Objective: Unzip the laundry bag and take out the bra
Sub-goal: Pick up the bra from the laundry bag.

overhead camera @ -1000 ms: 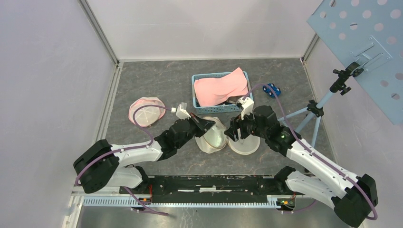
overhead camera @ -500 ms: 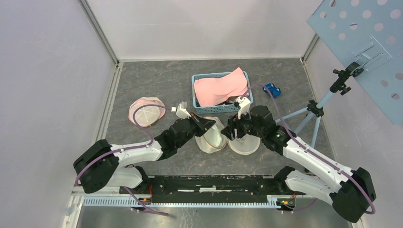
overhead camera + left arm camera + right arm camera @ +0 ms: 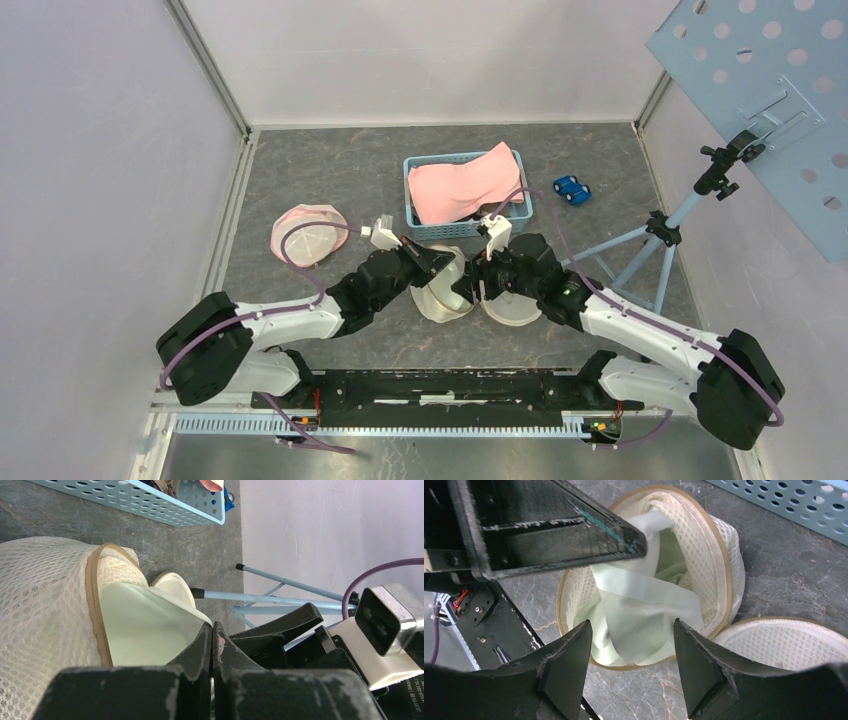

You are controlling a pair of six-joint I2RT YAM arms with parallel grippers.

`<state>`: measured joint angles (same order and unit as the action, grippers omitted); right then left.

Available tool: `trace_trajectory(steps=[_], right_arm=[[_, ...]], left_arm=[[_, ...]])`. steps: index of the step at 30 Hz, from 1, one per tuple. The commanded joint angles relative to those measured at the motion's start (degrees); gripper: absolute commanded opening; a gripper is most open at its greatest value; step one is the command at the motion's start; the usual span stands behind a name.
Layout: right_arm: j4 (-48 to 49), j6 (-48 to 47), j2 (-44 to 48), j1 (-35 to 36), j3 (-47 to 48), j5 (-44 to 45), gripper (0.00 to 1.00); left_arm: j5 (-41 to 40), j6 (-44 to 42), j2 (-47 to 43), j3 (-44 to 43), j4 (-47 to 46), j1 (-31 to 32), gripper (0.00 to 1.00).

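The laundry bag [image 3: 438, 302] is a round white mesh pouch with a tan zipper rim, unzipped and tipped up on its side. Its flat lid half [image 3: 514, 308] lies beside it. The bra [image 3: 644, 610], pale green with a white band, sits crumpled in the bag's mouth [image 3: 724, 545]. My left gripper [image 3: 452, 263] is shut at the upper rim, its tips [image 3: 212, 625] pinching the edge of the pale green fabric [image 3: 145, 625]. My right gripper [image 3: 631, 622] stands open just in front of the bag's mouth, facing the bra with nothing between its fingers.
A blue perforated basket [image 3: 425, 228] holding a pink cloth [image 3: 465, 180] stands just behind the bag. A second round pinkish mesh bag [image 3: 308, 232] lies at the left. A blue toy car [image 3: 572, 188], a tripod [image 3: 650, 240] and a perforated panel [image 3: 770, 100] are at the right.
My right gripper has moved left from above the lid half to the bag's mouth. The left arm has held still.
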<state>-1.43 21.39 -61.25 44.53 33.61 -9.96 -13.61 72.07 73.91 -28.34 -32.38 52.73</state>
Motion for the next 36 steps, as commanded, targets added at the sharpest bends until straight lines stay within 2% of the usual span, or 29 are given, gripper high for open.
trace_trajectory(steps=[1, 5, 8, 9, 11, 14, 15, 16, 21, 24, 27, 36], right_arm=[[4.2, 0.7, -0.9, 0.7, 0.2, 3.1, 0.66], [4.4, 0.4, -3.8, 0.9, 0.6, 3.1, 0.61], [4.1, 0.4, -4.5, 0.9, 0.7, 3.2, 0.44], [3.8, 0.5, -4.3, 0.9, 0.8, 3.6, 0.37], [2.6, 0.4, -3.5, 1.0, 1.4, 4.7, 0.2], [0.4, -0.1, -3.2, 0.9, 2.8, 5.8, 0.0], [-0.4, -0.1, -3.4, 0.8, 3.2, 5.8, 0.0], [-0.7, -0.2, -3.6, 0.9, 3.5, 5.8, 0.0], [-1.4, -0.3, -3.8, 0.9, 4.9, 6.4, 0.0], [-3.1, -0.5, -3.9, 0.9, 6.9, 7.1, 0.0], [-4.1, -0.8, -4.0, 0.9, 8.1, 7.5, 0.0], [-5.8, -1.9, -5.2, 0.9, 9.8, 7.1, 0.0]], left_arm=[[-1.7, 2.8, 0.5, -1.5, -4.6, -0.1, 0.02], [-1.8, 2.5, -0.5, -2.1, -3.8, -0.1, 0.02], [-2.4, 1.5, -1.3, -2.4, -1.7, -0.2, 0.04], [-2.8, 1.4, -1.7, -2.2, -0.7, -0.2, 0.09], [-4.1, 2.4, -3.3, -0.5, 0.8, -0.2, 0.3], [-8.4, 4.4, -7.2, 4.8, 2.7, -0.2, 0.51], [-9.5, 4.4, -8.8, 6.4, 3.5, -0.3, 0.61], [-10.5, 3.4, -9.7, 7.4, 4.4, -0.3, 0.64], [-11.4, 0.3, -10.1, 10.2, 6.2, -0.7, 0.66], [-12.2, 1.6, -8.6, 11.8, 5.3, -0.7, 0.66], [-12.6, 5.3, -6.6, 15.2, 0.5, -1.6, 0.72], [-8.4, 7.9, 5.9, 15.0, -11.5, -2.5, 0.75]])
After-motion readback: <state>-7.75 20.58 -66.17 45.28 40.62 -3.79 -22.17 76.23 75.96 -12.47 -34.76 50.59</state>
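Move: Just above the open laundry bag, the left hand holds the upper part of the bra in shut fingers; the bag's left rim lies about 8 cm to that hand's left, 1 cm back and 11 cm below. The bra's loose fold is about 1 cm ahead of the open right hand, 1 cm to its left and 3 cm below. From the right hand, the bag's middle is some 4 cm ahead, 5 cm left and 8 cm down, and the mesh lid 2 cm ahead, 11 cm right and 13 cm down. Dipping about 2 cm, the right hand shuts its fingers on the bra's fold, pinching it, then eases back up by about as much while inching forward. The left fingers open as the right ones close and let go of the bra; that hand swings left, then drops some 12 cm towards the bag's left rim, staying open with a slight roll and turn, one finger coming inside the rim. ##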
